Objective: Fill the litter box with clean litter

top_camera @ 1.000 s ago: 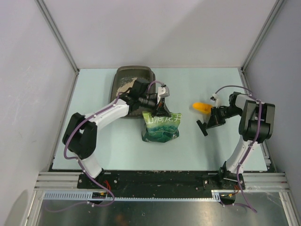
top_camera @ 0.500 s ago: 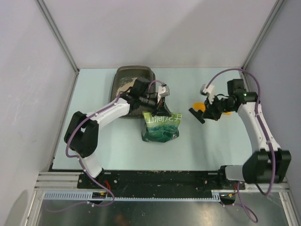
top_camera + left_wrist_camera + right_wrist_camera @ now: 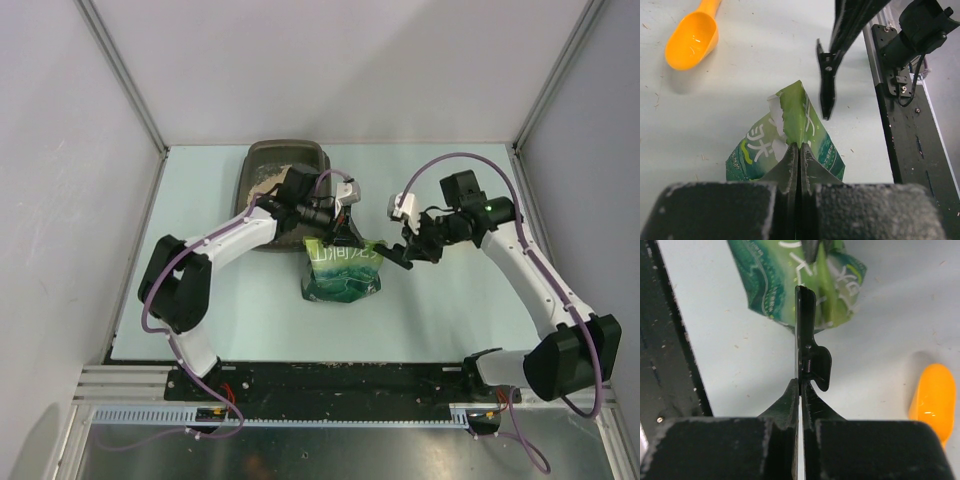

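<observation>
The litter box [image 3: 285, 153], a dark tray, sits at the back of the table with some pale clean litter [image 3: 264, 184] in it, partly under my left arm. A green printed pouch [image 3: 342, 272] lies in front of it. My left gripper [image 3: 343, 238] is shut on the pouch's top edge [image 3: 792, 107]. My right gripper [image 3: 412, 252] is shut on a black clip [image 3: 805, 330], which hangs just right of the pouch top [image 3: 790, 285]. From the left wrist the clip [image 3: 827, 82] points down beside the pouch.
An orange scoop [image 3: 690, 42] lies on the table right of the pouch, also seen as the orange scoop [image 3: 932, 397] in the right wrist view; the right arm hides it from above. Grey walls enclose the table on three sides.
My right arm has swung left from the right side with the black clip, up to the pouch's top, and now covers the scoop. The left arm and pouch have not moved.
</observation>
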Motion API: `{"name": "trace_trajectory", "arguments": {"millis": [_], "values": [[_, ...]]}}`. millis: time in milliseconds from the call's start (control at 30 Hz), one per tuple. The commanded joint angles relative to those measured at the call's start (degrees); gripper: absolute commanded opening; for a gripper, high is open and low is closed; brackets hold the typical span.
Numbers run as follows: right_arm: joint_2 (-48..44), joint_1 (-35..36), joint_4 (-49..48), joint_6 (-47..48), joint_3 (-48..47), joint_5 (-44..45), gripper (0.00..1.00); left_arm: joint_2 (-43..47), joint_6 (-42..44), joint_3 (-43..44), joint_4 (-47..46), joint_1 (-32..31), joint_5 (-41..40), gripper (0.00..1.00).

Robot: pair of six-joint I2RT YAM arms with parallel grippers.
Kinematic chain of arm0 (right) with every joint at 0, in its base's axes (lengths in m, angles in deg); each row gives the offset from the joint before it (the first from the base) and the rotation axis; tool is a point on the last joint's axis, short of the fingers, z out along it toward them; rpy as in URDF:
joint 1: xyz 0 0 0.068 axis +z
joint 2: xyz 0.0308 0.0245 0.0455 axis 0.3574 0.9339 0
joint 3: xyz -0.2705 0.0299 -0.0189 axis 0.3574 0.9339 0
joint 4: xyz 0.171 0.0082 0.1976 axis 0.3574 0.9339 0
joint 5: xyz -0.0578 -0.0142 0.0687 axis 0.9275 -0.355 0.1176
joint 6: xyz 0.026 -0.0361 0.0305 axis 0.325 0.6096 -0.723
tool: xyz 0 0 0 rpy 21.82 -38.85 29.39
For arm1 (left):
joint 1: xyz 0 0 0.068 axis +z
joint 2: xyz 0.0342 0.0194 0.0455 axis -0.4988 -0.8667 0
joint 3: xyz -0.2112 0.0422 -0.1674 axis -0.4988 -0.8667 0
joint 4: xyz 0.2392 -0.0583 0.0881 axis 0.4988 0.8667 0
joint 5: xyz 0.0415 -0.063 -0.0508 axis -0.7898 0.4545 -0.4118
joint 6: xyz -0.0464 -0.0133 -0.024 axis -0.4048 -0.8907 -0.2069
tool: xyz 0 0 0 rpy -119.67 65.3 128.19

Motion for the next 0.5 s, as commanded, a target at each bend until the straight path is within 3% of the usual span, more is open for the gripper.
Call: {"name": "trace_trajectory", "arguments": {"millis": [0, 67, 167, 200, 300, 467], "values": [[1.46, 2.16, -8.79, -5.77, -0.56, 2.67, 0.00, -0.06, -1.22, 1.81, -2.39, -0.41, 2.59, 0.00], [1.98, 2.78, -10.72, -7.26, -0.56, 3.10, 0.00, -0.15, -1.31, 1.90, -2.39, -0.41, 2.76, 0.01], [2.51, 3.48, -11.34, -8.06, -0.56, 3.63, 0.00, -0.33, -1.48, 2.07, -2.39, -0.41, 2.94, 0.14], [2.78, 3.57, -11.43, -8.15, -0.56, 3.72, 0.00, -0.24, -1.48, 2.16, -2.39, -0.41, 3.11, 0.24], [3.13, 3.84, -12.04, -9.47, -0.56, 3.99, 0.00, -0.67, -1.57, 2.51, -2.39, -0.41, 4.17, 0.33], [3.48, 4.10, -12.92, -10.44, -0.56, 4.69, 0.00, -2.61, -2.27, 4.36, -2.39, -0.50, 6.89, 0.34]]}}
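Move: The right hand holds the black clip by one end. The bag's pinched neck, between the left fingers, lies about 10 cm to this hand's left, 3 cm ahead and some 3 cm lower. The bag's body hangs 14 cm left, about level fore and aft, 9 cm down, and the orange scoop lies 13 cm ahead, 12 cm right, 17 cm down. From the left hand, the clip's middle is about 7 cm right and 2 cm back, roughly at its height. The right hand keeps its shut grip on the clip and slides about 3 cm left and forward at nearly constant height, carrying the clip's free end in to the bag's neck, between the left fingertips; the forward part is over early while the leftward creep goes on. The left hand stays almost in place, rising barely half a centimetre, and after a short hold opens its fingers from shut to about a third, easing its pinch on the neck to make room for the clip. ##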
